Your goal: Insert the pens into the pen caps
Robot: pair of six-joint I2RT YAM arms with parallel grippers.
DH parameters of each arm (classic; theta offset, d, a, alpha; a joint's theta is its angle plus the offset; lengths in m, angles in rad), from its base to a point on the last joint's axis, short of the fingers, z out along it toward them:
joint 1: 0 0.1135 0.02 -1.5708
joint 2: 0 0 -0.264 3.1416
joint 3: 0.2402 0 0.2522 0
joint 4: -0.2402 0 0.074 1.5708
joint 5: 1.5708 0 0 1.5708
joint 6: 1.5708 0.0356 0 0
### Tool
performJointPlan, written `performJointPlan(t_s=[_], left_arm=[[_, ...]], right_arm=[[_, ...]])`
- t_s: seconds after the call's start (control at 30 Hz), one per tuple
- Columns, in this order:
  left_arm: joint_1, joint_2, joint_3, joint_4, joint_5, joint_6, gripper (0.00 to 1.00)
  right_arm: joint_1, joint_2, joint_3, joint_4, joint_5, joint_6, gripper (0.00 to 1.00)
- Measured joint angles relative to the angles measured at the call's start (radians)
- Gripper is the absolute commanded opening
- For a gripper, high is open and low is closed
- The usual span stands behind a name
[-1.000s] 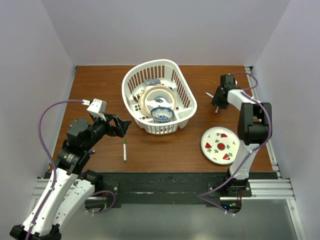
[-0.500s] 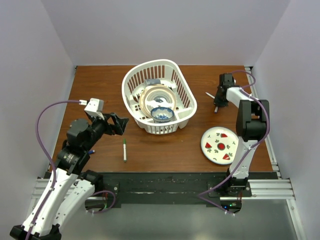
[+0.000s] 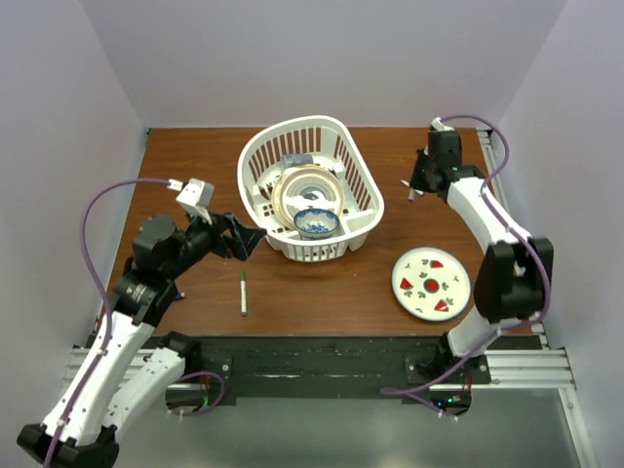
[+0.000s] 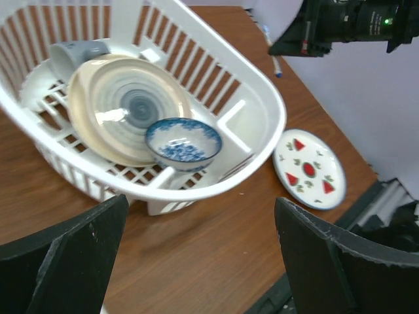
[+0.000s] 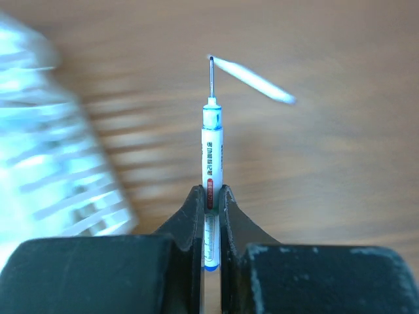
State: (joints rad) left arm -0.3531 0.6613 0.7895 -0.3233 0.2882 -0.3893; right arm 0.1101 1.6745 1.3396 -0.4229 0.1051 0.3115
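Note:
My right gripper [image 5: 211, 193] is shut on a white pen [image 5: 211, 147] about mid-barrel. Its bare thin tip points away from the camera and its blue rear end sits between the fingers. In the top view this gripper [image 3: 420, 181] hovers at the far right of the table. The pen's white cap [image 5: 254, 80] lies blurred on the wood beyond the tip. A second pen [image 3: 243, 292] with a dark green far end lies left of centre. My left gripper [image 3: 246, 240] is open above the wood just left of the basket, its fingers [image 4: 65, 261] wide apart. A small blue thing shows on the wood by my left arm.
A white slatted basket [image 3: 359, 185] at the table's middle holds a beige plate [image 4: 124, 104], a blue-patterned bowl [image 4: 183, 140] and a grey cup [image 4: 75, 55]. A strawberry-patterned plate [image 3: 430, 283] lies at the near right. White walls close in on both sides.
My right gripper has shut on the pen and lifted it, and that arm has stretched out toward the far right. My left gripper has shifted slightly right toward the basket, still open.

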Motion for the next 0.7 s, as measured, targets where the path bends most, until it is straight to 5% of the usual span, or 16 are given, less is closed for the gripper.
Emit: performJointPlan(t_s=[0.3, 0.7], left_arm=[[0.000, 0.236, 0.095, 0.150, 0.249, -0.115, 0.84], [-0.030, 0.401, 0.097, 0.463, 0.370, -0.344, 0.70]], right_arm=[[0.430, -0.421, -0.226, 0.201, -0.199, 0.013, 0.00], [0.645, -0.550, -0.340, 0.334, -0.282, 0.105, 0.00]])
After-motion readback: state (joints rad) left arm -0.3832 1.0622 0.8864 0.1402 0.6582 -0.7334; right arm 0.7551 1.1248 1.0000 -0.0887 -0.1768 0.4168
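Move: The right hand already pinches the uncapped blue pen; the open left gripper it goes to lies about 42 cm left, 21 cm back and 13 cm higher. So from the left hand the pen is some 42 cm right, 21 cm ahead and 13 cm below. From the left hand, the blue-white bowl lies about 13 cm ahead, 15 cm right and 20 cm down; the green-capped pen is 4 cm back, 6 cm left and 25 cm down. Right hand swings its pinched pen some 35 cm left, back and up towards the narrowing, right-moving left gripper. ##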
